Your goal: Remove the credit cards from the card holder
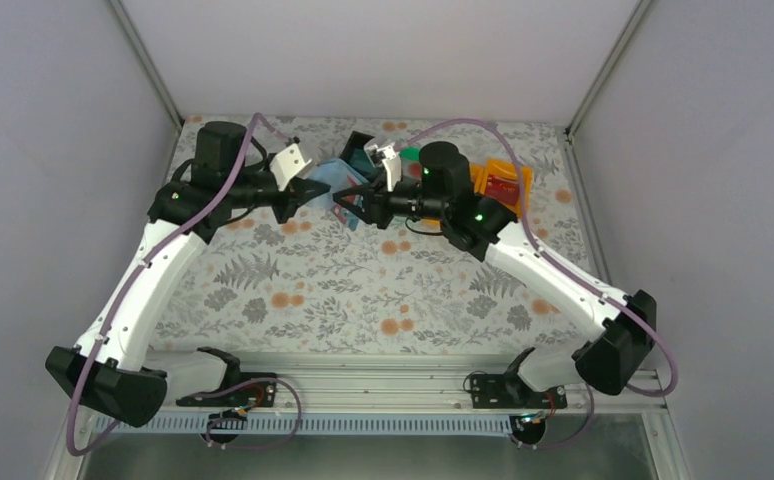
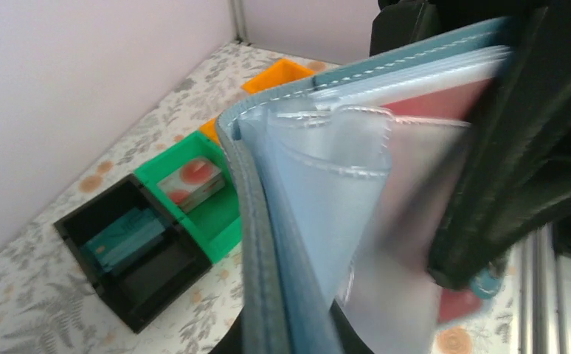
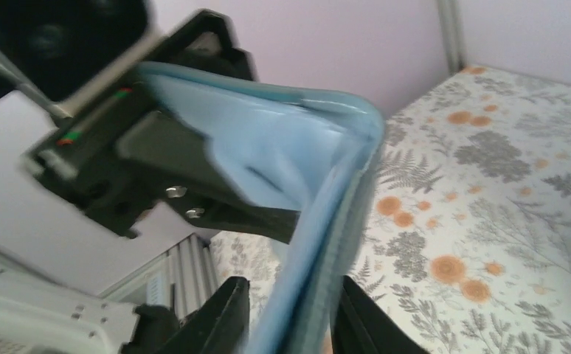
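Note:
The card holder (image 1: 341, 176) is a blue-teal wallet held up off the table between my two grippers. My left gripper (image 1: 313, 188) is shut on one flap, and the stitched edge (image 2: 268, 243) rises out from between its jaws. A red credit card (image 2: 434, 103) shows through a clear inner pocket. My right gripper (image 3: 293, 324) straddles the wallet's other edge (image 3: 327, 243), jaws a little apart, with a slim gap beside the left finger (image 3: 227, 317). One of its black fingers (image 2: 518, 147) lies across the pockets.
Three bins stand in a row behind the wallet. The black bin (image 2: 150, 287) holds a teal card (image 2: 124, 236), the green bin (image 2: 220, 225) a pale card with red marks (image 2: 190, 181), and the orange bin (image 1: 478, 178) a red card (image 1: 503, 188). Walls enclose the floral table.

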You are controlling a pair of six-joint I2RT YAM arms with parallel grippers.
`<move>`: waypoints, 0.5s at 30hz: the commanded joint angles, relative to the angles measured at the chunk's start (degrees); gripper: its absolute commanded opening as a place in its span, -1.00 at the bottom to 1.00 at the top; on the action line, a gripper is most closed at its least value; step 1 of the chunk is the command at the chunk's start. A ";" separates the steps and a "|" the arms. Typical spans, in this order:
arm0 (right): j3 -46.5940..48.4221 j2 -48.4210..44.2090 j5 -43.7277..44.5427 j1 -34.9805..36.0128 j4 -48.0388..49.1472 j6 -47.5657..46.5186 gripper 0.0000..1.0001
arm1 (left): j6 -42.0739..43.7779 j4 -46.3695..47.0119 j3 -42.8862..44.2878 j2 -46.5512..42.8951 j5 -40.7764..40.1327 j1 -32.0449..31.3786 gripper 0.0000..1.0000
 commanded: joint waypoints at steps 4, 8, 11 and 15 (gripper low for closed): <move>-2.07 -9.78 -8.76 -1.16 1.78 -7.75 0.03 | 1.26 -3.96 2.03 0.59 10.76 1.26 -0.95; -4.17 -11.27 -4.92 -1.79 -0.91 -10.62 0.07 | 0.87 -4.82 3.12 0.87 14.53 2.36 -0.95; -4.57 -10.72 -2.46 -2.54 -2.40 -10.87 0.03 | 1.12 -5.30 3.46 1.11 16.78 2.65 -0.95; -5.44 -10.48 -3.16 -3.00 -2.61 -12.03 0.10 | 0.80 -5.09 3.65 0.86 16.09 3.15 -0.95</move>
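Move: The card holder is pinched in the left gripper, its middle some 4 cm to that hand's right, level with it in reach and height. From the right hand, still at the holder, that middle lies roughly 2 cm ahead, 1 cm right and 1 cm below; the red card in it is about 1 cm back, 1 cm right and 2 cm below. Down on the table, some 32 cm below, the black bin is about 18 cm ahead and 5 cm right, the green bin 14 cm ahead and 11 cm right. Open the right gripper to about half and let the card holder come free, backing the hand off up, right and back by some 7 cm in all while tipping it about 13 degrees, then begin to ease down and forward again. Keep the left gripper shut on the holder, drawing it back a little over 2 cm with a slight clockwise turn. ##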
